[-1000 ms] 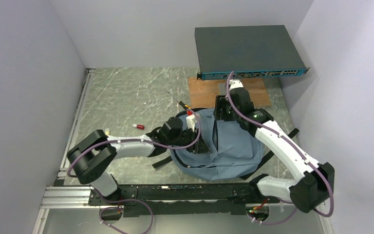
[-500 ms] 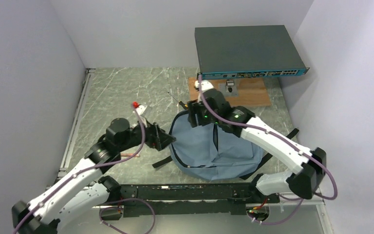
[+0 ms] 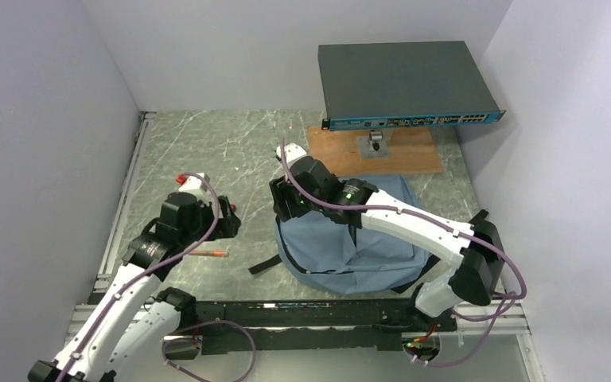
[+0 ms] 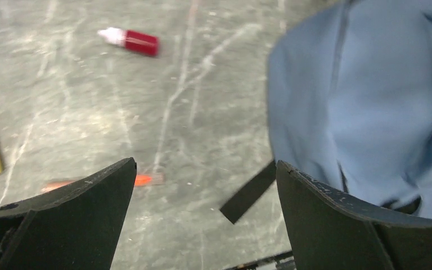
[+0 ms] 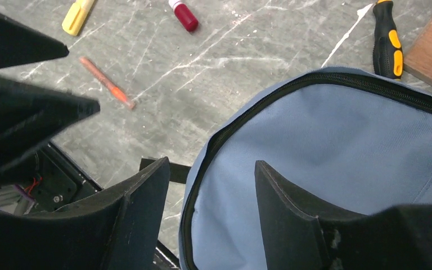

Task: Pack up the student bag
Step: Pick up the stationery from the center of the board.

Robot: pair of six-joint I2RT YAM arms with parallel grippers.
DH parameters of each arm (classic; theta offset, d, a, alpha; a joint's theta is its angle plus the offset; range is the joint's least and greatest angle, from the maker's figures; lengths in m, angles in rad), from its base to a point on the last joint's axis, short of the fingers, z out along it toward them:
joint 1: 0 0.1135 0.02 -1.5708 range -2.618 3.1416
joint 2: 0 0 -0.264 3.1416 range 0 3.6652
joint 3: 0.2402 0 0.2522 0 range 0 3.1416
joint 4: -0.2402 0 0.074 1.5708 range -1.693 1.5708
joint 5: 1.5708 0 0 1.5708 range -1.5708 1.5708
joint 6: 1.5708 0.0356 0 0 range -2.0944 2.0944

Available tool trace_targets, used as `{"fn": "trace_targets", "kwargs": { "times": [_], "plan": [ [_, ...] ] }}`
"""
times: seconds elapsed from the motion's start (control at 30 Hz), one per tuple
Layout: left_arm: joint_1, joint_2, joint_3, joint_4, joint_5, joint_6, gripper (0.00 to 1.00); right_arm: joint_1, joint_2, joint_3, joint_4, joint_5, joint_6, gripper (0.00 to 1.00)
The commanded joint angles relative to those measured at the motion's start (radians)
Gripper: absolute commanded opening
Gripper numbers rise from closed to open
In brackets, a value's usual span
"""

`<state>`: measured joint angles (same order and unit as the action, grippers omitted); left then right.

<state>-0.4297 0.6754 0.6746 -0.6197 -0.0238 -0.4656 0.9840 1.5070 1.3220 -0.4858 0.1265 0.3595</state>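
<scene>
The student bag [image 3: 370,239] is a blue-grey backpack with a black zipper trim, lying flat on the marbled table. It fills the right of the left wrist view [image 4: 371,95] and the lower right of the right wrist view [image 5: 343,146]. My left gripper [image 3: 227,226] hangs open left of the bag, above bare table [image 4: 205,169], with nothing between its fingers. My right gripper [image 3: 284,203] is over the bag's left edge [image 5: 212,169]. Its jaws stand apart above the zipper line, holding nothing.
An orange pen [image 3: 207,253] [image 4: 140,180], a white-capped red bottle [image 4: 130,40] [image 5: 184,15] and a yellow highlighter [image 5: 77,16] lie left of the bag. A black-and-orange screwdriver [image 5: 387,39] lies behind it. A black strap [image 4: 250,192] trails out. A network switch [image 3: 406,83] stands over a wooden board [image 3: 402,151].
My left arm has pulled back from the bag to the left and its gripper has opened wide. My right arm has swung from the bag's far side to its left edge.
</scene>
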Motion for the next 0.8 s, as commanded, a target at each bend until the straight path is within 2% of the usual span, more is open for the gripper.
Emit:
{"fn": "trace_targets", "kwargs": {
  "times": [0.0, 0.13, 0.3, 0.43, 0.63, 0.77],
  "plan": [
    [0.166, 0.036, -0.030, 0.018, 0.039, -0.044, 1.00, 0.001, -0.071, -0.042, 0.088, -0.011, -0.019, 0.60],
    [0.394, 0.127, -0.034, 0.052, 0.112, -0.039, 1.00, -0.001, -0.088, -0.074, 0.132, -0.052, -0.053, 0.60],
    [0.655, 0.321, 0.009, 0.063, 0.176, -0.017, 1.00, -0.001, -0.103, -0.130, 0.190, -0.122, -0.072, 0.61],
    [0.808, 0.474, 0.047, 0.070, 0.210, 0.005, 1.00, -0.007, -0.135, -0.184, 0.225, -0.186, -0.088, 0.61],
    [0.827, 0.649, 0.170, 0.033, 0.128, 0.109, 0.96, -0.036, -0.197, -0.236, 0.246, -0.242, -0.123, 0.62],
    [0.789, 0.760, 0.210, 0.002, -0.057, 0.185, 0.95, -0.065, -0.237, -0.278, 0.279, -0.255, -0.120, 0.62]
  ]
}}
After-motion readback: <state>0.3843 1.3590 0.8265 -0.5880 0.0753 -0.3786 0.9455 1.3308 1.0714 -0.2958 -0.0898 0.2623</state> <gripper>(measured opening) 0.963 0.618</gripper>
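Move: The yellow highlighter lies about 18 cm to the left hand's left, some 8 cm ahead and roughly 17 cm below. From the same hand, the orange pen is about 9 cm left and level with it fore and aft, and the small red bottle about 14 cm ahead and 3 cm left, both on the table top. From the right hand the highlighter is about 30 cm left, 5 cm ahead and 22 cm below. The left hand, empty and still wide open, sweeps some 19 cm to its left towards the yellow highlighter, sinking about 10 cm and edging forward as it goes, while it swings counter-clockwise by nearly 40 degrees and its fingers tip down by about 30, so that it ends low above the highlighter without touching it. The right hand, also empty and partly open, eases back about 3 cm above the blue bag with a small counter-clockwise turn. ##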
